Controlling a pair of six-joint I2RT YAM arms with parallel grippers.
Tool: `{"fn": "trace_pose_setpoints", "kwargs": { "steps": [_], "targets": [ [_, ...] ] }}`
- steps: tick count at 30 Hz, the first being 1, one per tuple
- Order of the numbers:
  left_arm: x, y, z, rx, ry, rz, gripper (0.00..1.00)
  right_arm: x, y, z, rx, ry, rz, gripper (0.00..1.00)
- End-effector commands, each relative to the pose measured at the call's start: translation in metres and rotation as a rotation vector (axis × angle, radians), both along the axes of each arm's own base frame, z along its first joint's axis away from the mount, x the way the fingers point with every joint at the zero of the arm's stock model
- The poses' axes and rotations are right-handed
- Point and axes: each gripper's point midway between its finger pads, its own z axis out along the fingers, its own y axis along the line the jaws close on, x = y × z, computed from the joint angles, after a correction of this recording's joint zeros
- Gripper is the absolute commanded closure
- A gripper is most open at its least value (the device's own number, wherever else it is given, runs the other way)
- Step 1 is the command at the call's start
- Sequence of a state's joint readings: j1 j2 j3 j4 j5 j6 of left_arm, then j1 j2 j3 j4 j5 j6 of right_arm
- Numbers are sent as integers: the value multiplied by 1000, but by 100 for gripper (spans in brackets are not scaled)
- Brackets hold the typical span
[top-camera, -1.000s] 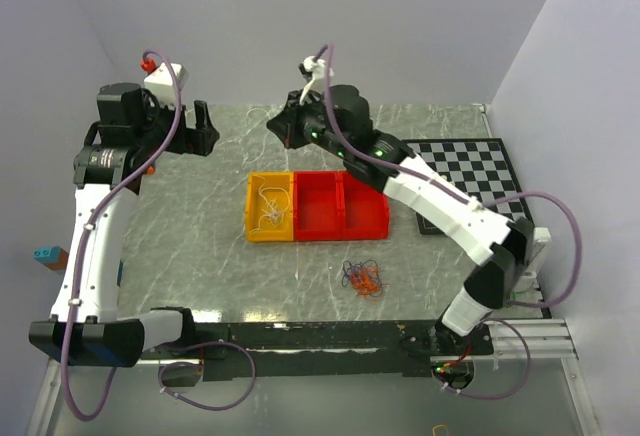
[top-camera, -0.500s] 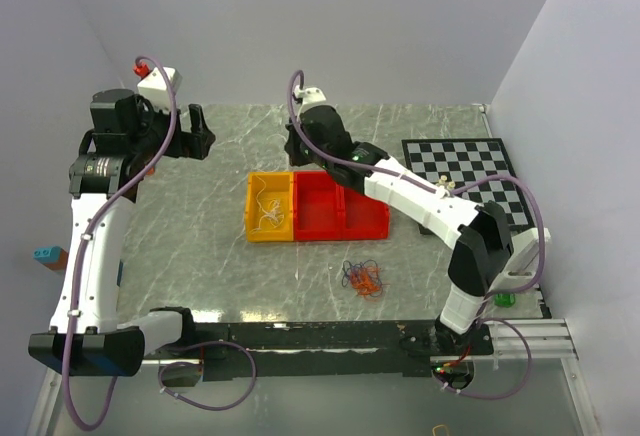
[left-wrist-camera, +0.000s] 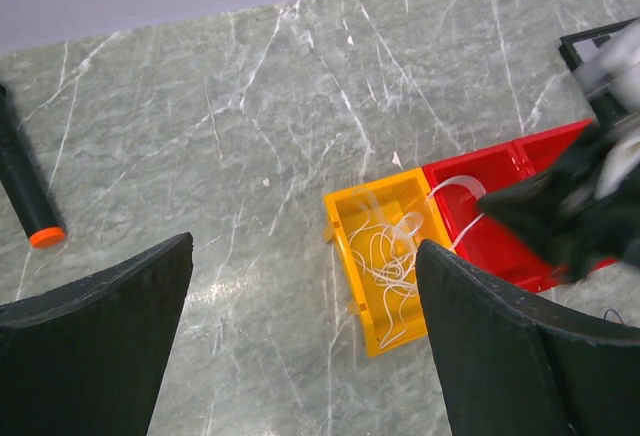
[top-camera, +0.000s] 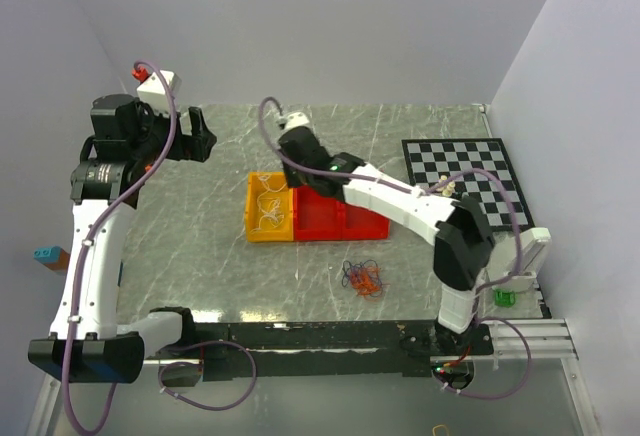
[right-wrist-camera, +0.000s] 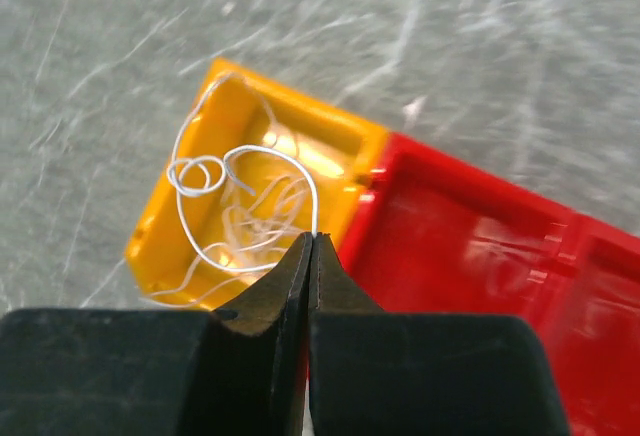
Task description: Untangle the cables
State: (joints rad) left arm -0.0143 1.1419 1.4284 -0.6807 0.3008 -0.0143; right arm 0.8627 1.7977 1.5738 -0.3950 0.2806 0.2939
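My right gripper [right-wrist-camera: 312,241] is shut on the end of a white cable [right-wrist-camera: 200,174], which curls down in a loop over the yellow bin [right-wrist-camera: 300,121]. More white cables [left-wrist-camera: 385,256] lie loose inside that bin [top-camera: 251,206]. A small tangle of orange-red and purple-blue cables [top-camera: 362,278] lies on the table nearer the front. In the top view the right gripper [top-camera: 287,181] hangs over the seam between the yellow and red bins. My left gripper [top-camera: 195,134] is open and empty, high over the back left of the table, its fingers [left-wrist-camera: 100,346] far apart.
A red bin [top-camera: 322,211] with two compartments adjoins the yellow one. A checkerboard [top-camera: 462,171] lies at the right. A black marker with an orange tip [left-wrist-camera: 25,191] lies at the back left. A teal block [top-camera: 47,254] sits off the left edge.
The right arm has swung from the back of the table forward and left, bringing the white cable over the yellow bin. The left arm has barely moved.
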Motion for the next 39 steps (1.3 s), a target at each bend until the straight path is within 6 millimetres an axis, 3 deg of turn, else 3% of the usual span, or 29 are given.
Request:
{"fn": "trace_pose_setpoints", "kwargs": {
  "steps": [1, 7, 11, 12, 14, 18, 21, 23, 26, 29, 34, 39],
  "targets": [
    [-5, -5, 25, -38, -96, -18, 3, -19, 32, -28, -60, 73, 56, 100],
    [-3, -9, 16, -48, -86, -38, 3, -23, 47, -69, -53, 192, 28, 100],
    [7, -11, 1, -69, -38, -41, 3, -21, 51, -84, -57, 251, 0, 100],
    [9, -13, -2, -71, -29, -46, 3, -21, 53, -85, -47, 261, 0, 95],
    [11, -14, -6, -76, -14, -54, 3, -20, 54, -79, -6, 275, 11, 83],
    [13, -16, -10, -67, -20, -72, 3, -26, 57, -34, 104, 246, 75, 49],
    [13, -21, -17, -60, -2, -118, 3, -36, 44, -5, 147, 202, 85, 36],
    [8, -31, -22, -56, 17, -192, 3, -46, 29, 12, 178, 176, 80, 33],
    [2, -43, -35, -43, 47, -269, 3, -72, -5, 19, 218, 165, 64, 33],
    [-6, -59, -46, -11, 56, -337, 3, -98, -36, 8, 227, 180, 49, 33],
    [-33, -108, -64, 42, 79, -510, 3, -141, -100, -35, 188, 251, -66, 33],
    [-81, -173, -98, 84, 138, -758, 3, -185, -156, -80, 207, 345, -205, 36]
  ]
}}
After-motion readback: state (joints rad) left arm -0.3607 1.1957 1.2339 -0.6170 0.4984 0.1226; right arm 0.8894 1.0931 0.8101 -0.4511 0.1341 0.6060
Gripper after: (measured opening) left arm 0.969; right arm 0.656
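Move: The right hand still pinches the white cable; the yellow bin it is bound for has its middle about 5 cm back, 6 cm left and 17 cm below. The red bins sit around 10 cm right and 5 cm back, and the orange-and-blue cables about 21 cm back and 14 cm right. From the empty left hand those cables are roughly 18 cm back, 36 cm right and 34 cm down, with the yellow bin 2 cm back, 15 cm right. The right fingers let go of the white cable over the yellow bin after sinking about 11 cm and easing left, then stay open as the hand lifts, swings back and right towards the orange-and-blue cables, and starts down again. Late on, the open left hand sweeps about 13 cm right, sinking and drawing back a little, turning some 30 degrees clockwise. ##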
